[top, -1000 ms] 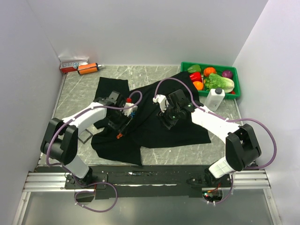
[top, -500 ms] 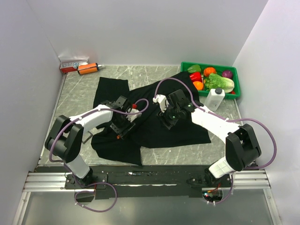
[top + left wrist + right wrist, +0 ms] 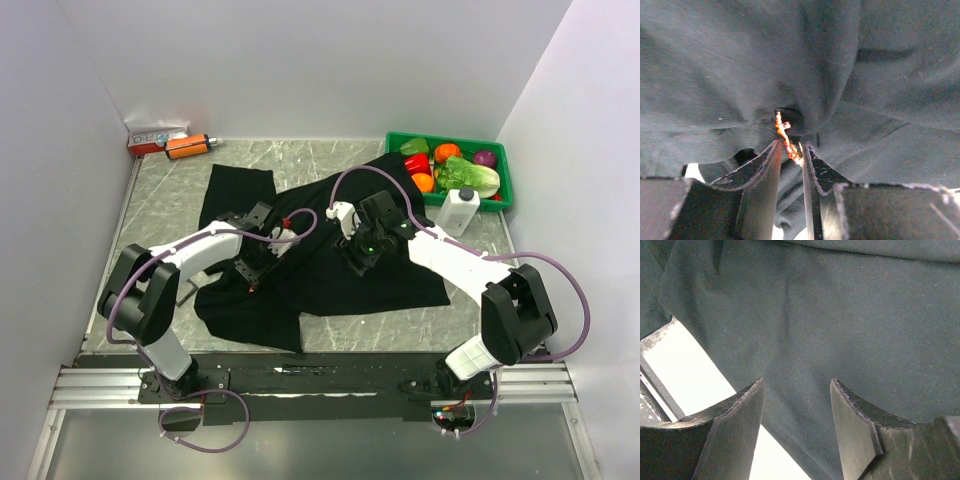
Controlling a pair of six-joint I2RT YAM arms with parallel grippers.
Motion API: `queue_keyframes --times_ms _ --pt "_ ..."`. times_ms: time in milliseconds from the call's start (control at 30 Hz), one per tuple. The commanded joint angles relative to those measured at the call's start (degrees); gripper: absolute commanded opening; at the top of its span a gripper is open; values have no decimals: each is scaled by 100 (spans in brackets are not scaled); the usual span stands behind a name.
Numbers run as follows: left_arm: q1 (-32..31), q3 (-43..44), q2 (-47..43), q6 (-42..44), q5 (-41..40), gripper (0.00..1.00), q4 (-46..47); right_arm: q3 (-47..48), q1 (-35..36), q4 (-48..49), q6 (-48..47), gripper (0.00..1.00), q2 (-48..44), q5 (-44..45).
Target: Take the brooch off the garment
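The black garment lies crumpled across the middle of the table. The brooch, a tiny orange-tan ornament, sticks up from a pucker in the cloth. My left gripper has its tips drawn in close on either side of it, and the ornament rests against the right finger. In the top view a bit of the brooch shows at the left gripper's fingertips. My right gripper stands open, held above a flat stretch of the garment, near the shirt's middle.
A green bin of toy vegetables sits at the back right, with a white bottle in front of it. An orange cylinder with a black cap and a red-and-white box lie in the back left corner. Walls close three sides.
My left gripper has slid a little toward the near left onto the brooch, and its jaws have narrowed around it. The right arm has not moved.
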Motion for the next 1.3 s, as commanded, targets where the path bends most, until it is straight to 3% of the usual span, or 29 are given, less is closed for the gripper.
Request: queue_keyframes --times_ms 0,433,700,767,1067,1267 --pt "0 378 -65 -133 -215 29 -38 125 53 136 -39 63 29 5" --pt "105 361 -13 -142 13 20 -161 371 70 39 -82 63 222 22" --pt "220 326 -65 -107 66 1 -292 257 79 56 -82 63 161 -13" --pt "325 326 -74 -98 145 1 -389 248 88 56 -82 62 108 -48" --pt "791 651 -101 -239 1462 1 -679 669 158 -85 -188 60 55 -1347" --pt "888 1678 373 305 1902 1 -1715 784 377 828 146 60 301 -1928"
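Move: The orange brooch on the black garment sits right at the left hand's half-closed fingertips, roughly 1 cm back and 1 cm below the point between the pads. From that hand the blue brooch is about 8 cm ahead and 5 cm right, while the small black frame is some 16 cm left and 2 cm back. The orange brooch lies about 22 cm left of the right hand, 4 cm back and 7 cm lower. The orange brooch's edge gets pinched as the left fingers, after easing about 1 cm forward and up, close fully on it; still shut, they then rise about 3 cm more, the wrist tilting some 15 degrees. The right hand, open and empty, dips slightly, then swings left and up about 4 cm each way towards the brooch, turning counter-clockwise. ##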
